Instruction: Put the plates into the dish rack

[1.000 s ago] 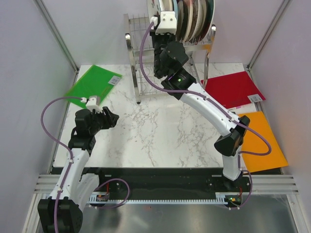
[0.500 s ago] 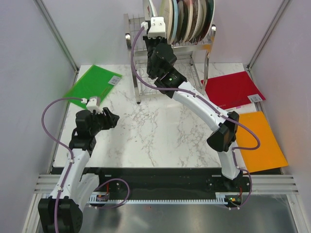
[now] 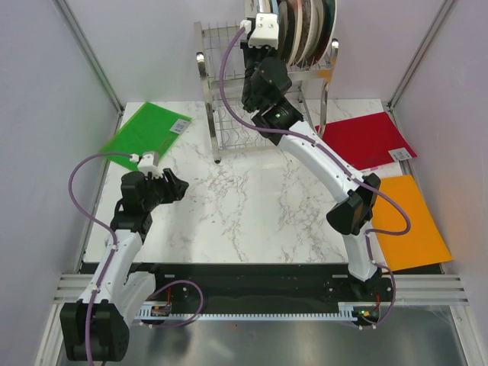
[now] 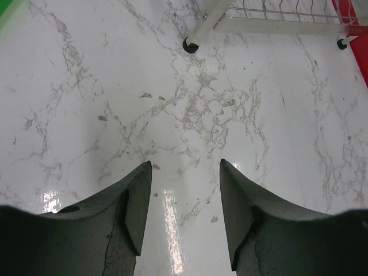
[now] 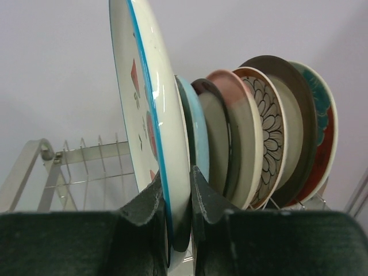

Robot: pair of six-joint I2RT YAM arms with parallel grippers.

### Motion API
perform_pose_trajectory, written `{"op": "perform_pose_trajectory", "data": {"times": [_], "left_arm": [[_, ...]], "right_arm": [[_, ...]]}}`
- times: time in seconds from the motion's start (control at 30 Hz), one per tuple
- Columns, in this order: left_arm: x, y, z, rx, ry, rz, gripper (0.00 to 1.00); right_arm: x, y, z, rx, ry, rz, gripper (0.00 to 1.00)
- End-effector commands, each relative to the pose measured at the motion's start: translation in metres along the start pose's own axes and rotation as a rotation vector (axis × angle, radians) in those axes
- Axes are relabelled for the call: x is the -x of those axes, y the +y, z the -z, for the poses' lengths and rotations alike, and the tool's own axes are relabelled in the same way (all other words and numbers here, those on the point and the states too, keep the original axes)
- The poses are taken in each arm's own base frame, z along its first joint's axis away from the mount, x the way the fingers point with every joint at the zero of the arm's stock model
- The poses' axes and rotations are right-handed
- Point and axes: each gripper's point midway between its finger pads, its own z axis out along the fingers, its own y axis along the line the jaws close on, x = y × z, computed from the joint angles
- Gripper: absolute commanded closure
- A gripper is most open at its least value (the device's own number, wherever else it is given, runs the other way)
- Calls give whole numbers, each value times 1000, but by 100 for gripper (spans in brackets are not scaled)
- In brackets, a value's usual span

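My right gripper (image 5: 177,178) is shut on the lower rim of a white plate with watermelon slices and a blue edge (image 5: 144,86), held upright at the top tier of the chrome dish rack (image 3: 219,114). Several other plates (image 5: 259,138) stand on edge in a row just right of it; the nearest, light blue one (image 5: 192,132) is close behind the right finger. From above, the right gripper (image 3: 261,9) is at the left end of that row of plates (image 3: 305,27). My left gripper (image 4: 185,167) is open and empty, low over the marble table (image 4: 172,103).
A green mat (image 3: 146,131) lies at the back left, a red mat (image 3: 364,139) and an orange mat (image 3: 408,223) on the right. The rack's foot (image 4: 187,44) and lower wire shelf (image 4: 276,11) are ahead of my left gripper. Rack wires (image 5: 86,167) show left of the held plate.
My right gripper swung left with the watermelon plate, then back right, so the plate now stands close against the row in the rack. The left arm has hardly moved.
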Motion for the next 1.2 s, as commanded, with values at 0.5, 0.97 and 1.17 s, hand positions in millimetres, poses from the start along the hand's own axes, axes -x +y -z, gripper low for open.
{"op": "perform_pose_trajectory", "data": {"times": [0.5,0.97,1.17], "left_arm": [[0,-3,-1,-29,-39,-1,42],[-4,-1,-2,-23,-41,1,42],[-7,0,-3,-22,-35,4,42]], "right_arm": [[30,-13,-8,-36,-69,-121,100],[0,-2,-14,-75,-46,-51,100],[-12,3,-19,-89,-49,-26,100]]}}
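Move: The right hand holds the watermelon plate upright by its near rim. The empty upper-tier slot it is meant for lies about 8 cm ahead, 2 cm left and 9 cm below. The cream twig plate, already racked, stands about 9 cm ahead and 2 cm right, roughly level with the hand. The light-blue plate is 2 cm farther right of it. From the idle left hand the slot is some 27 cm ahead, 18 cm right and 28 cm up. Still pinching the watermelon plate's near rim, the right hand first slips about 1 cm right, then lowers the plate some 5.5 cm while carrying it about 3.5 cm forward and 3 cm back left, alongside the cream plate, towards the empty slot. Most of the drop comes late, as the fingers tip about 5 degrees down and keep their grip. ##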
